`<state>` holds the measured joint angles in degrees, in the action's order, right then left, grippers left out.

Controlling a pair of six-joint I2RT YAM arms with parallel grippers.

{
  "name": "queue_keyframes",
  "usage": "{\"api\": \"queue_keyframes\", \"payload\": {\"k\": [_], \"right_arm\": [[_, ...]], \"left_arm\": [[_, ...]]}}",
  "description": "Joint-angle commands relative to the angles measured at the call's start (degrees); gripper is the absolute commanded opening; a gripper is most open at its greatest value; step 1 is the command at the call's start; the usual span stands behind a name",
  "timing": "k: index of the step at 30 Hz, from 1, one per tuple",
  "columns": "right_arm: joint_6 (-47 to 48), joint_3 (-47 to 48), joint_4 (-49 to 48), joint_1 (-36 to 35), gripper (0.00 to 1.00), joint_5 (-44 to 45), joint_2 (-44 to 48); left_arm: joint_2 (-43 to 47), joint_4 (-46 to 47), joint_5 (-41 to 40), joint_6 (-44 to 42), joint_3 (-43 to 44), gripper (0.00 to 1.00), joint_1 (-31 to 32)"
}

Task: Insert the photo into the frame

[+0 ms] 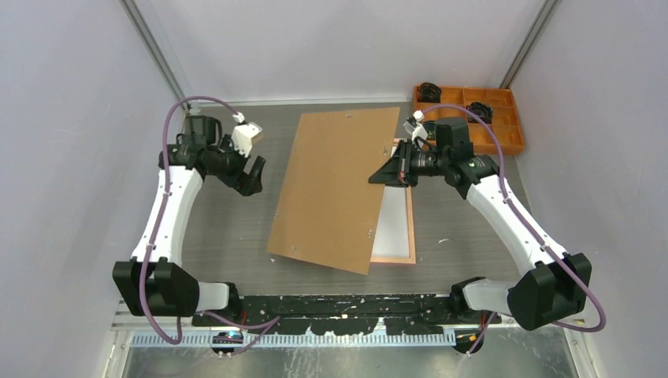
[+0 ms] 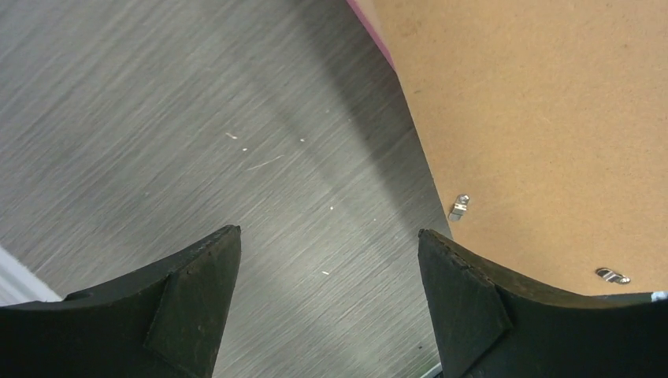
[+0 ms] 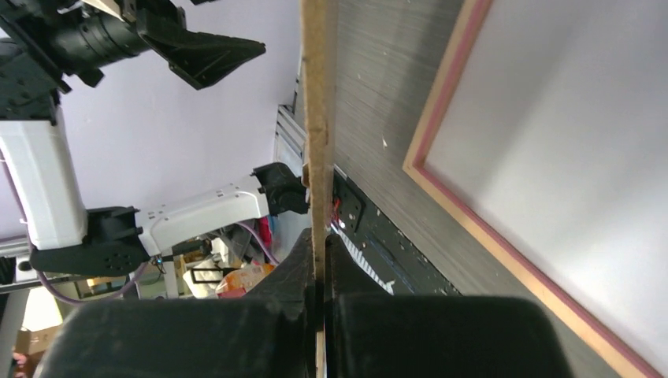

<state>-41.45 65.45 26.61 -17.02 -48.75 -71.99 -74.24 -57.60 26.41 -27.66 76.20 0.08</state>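
Note:
The frame [image 1: 411, 228] lies flat on the table, its tan and pink border [image 3: 449, 102] around a plain white surface [image 3: 567, 142]. No blue print shows, so the photo is hidden or face down. A brown backing board [image 1: 335, 185] with small metal clips slants over the frame's left side, its right edge lifted. My right gripper [image 1: 391, 172] is shut on that lifted edge, and in the right wrist view the board [image 3: 317, 118] stands edge-on between the fingers of the gripper [image 3: 319, 272]. My left gripper [image 1: 254, 177] hangs open and empty [image 2: 329, 236] over bare table left of the board [image 2: 543, 102].
An orange compartment tray [image 1: 504, 126] with dark parts stands at the back right corner. Grey walls close in the table on the left, back and right. A thin pink edge [image 2: 370, 24] shows beside the board in the left wrist view.

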Motion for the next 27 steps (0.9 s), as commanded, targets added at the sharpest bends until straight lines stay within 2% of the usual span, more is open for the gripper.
{"api": "queue_keyframes", "payload": {"k": [1, 7, 10, 16, 27], "right_arm": [[2.5, -0.4, 2.4, 0.1, 0.01, -4.1, 1.0], [4.0, -1.7, 4.2, 0.3, 0.01, -3.2, -0.2], [7.0, -0.5, 8.2, 0.4, 0.01, -0.8, -2.8], [8.3, -0.7, 8.4, 0.5, 0.01, 2.1, -7.5], [10.3, 3.1, 15.0, 2.0, 0.01, 4.9, -10.9]], "left_arm": [[-2.4, -1.0, -2.8, -1.4, -0.4, 0.84, 2.5], [-5.4, 0.9, -1.0, -0.1, -2.4, 0.84, 4.2], [-6.2, 3.6, -4.8, -0.7, -4.1, 0.84, 7.0], [-9.7, 8.0, -13.1, -2.2, -7.5, 0.84, 11.4], [-16.6, 12.9, -13.1, 0.9, -5.8, 0.84, 14.7]]}}
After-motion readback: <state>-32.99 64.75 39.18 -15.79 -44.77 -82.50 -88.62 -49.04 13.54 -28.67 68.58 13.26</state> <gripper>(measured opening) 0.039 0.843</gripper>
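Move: The frame lies on the table under the right hand, its middle about 6 cm ahead, 3 cm left and 26 cm below. The brown backing board, held by its right edge, has its middle some 9 cm left and 7 cm below; the wooden tray stands roughly 33 cm ahead and 25 cm right. From the left hand the frame's middle is about 2 cm ahead, 23 cm right and 20 cm below. Still pinching the board, the right hand sinks about 9 cm towards the frame, the open left 11. ##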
